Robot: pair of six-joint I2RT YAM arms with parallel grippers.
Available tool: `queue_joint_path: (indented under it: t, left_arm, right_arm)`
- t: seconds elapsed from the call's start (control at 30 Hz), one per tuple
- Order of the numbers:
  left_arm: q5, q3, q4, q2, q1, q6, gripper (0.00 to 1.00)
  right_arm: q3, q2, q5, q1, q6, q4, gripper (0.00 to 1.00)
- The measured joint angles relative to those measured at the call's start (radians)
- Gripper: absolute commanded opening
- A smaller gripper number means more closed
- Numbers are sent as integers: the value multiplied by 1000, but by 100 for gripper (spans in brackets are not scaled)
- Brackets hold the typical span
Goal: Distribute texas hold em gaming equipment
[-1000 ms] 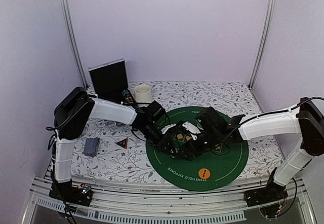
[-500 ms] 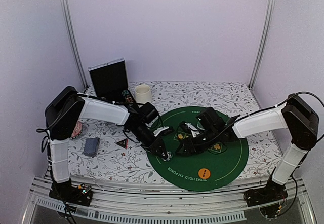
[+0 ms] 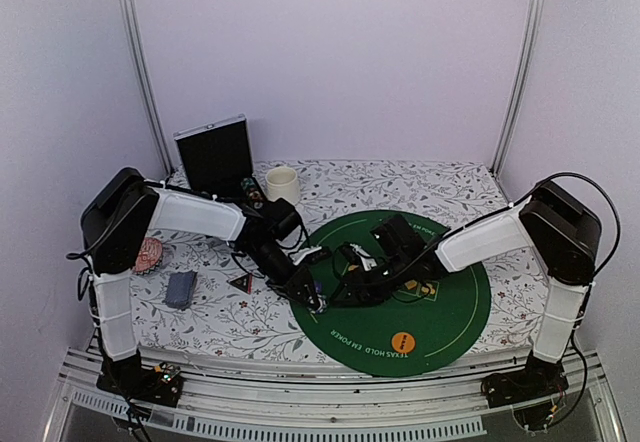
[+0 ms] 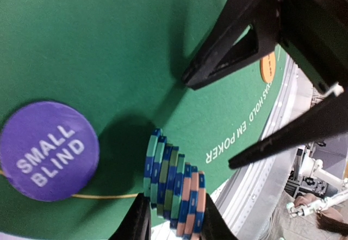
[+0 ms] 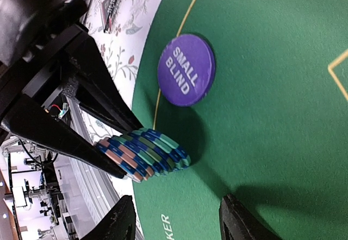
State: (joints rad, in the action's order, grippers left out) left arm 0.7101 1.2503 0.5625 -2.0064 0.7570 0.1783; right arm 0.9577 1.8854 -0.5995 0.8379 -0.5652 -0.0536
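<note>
My left gripper (image 3: 312, 299) is at the left edge of the green mat (image 3: 450, 307), shut on a slanted stack of blue poker chips (image 4: 174, 188) with green and pink stripes. The stack's low end touches the mat. In the left wrist view the stack sits between my left gripper (image 4: 174, 214) fingers. A purple SMALL BLIND disc (image 4: 49, 150) lies beside the stack. My right gripper (image 3: 346, 290) is open and empty, just right of the stack (image 5: 144, 153). The orange disc (image 3: 404, 342) lies near the mat's front. The triangular token (image 3: 241, 282) and the grey-blue cards (image 3: 181, 288) lie left of the mat.
A cream mug (image 3: 282, 184) and a black case (image 3: 215, 154) stand at the back left, with small chip stacks (image 3: 250, 188) between them. Dark red chips (image 3: 150, 255) lie at the far left. The two grippers are close together.
Both grippers have moved left, from the mat's middle to its left edge. The left one carries the chip stack and the right one follows beside it.
</note>
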Motion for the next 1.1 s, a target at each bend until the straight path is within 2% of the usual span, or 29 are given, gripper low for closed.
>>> queue_joint_path:
  t: [0.7, 1.1]
  left_arm:
    - [-75, 60, 32, -42, -43, -2, 51]
    - [-96, 79, 37, -31, -44, -26, 60]
  right_arm:
    - [71, 28, 61, 0, 9, 55, 54]
    - [104, 18, 100, -1, 39, 114, 58]
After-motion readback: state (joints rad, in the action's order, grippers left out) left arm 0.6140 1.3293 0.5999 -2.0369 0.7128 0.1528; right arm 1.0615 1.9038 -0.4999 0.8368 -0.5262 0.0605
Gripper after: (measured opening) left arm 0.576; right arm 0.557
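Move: The left hand holds the tilted chip stack just above the mat. From it the small blind button lies about 5 cm ahead, 1 cm left and 3 cm lower; the dark triangle is some 7 cm ahead and 14 cm left, the orange button 7 cm back and 16 cm right. From the empty, half-open right hand, the stack is about 4 cm left, 1 cm back and slightly lower, and the small blind about 3 cm ahead, 5 cm left. Carrying the chips about 4 cm forward towards the small blind button, the left hand lets go of the stack, its fingers spreading steadily to more than half open; it sinks about 1 cm early on, then eases up a little. The right hand, fingers still half open, shifts about 2.5 cm forward beside it without gripping. ##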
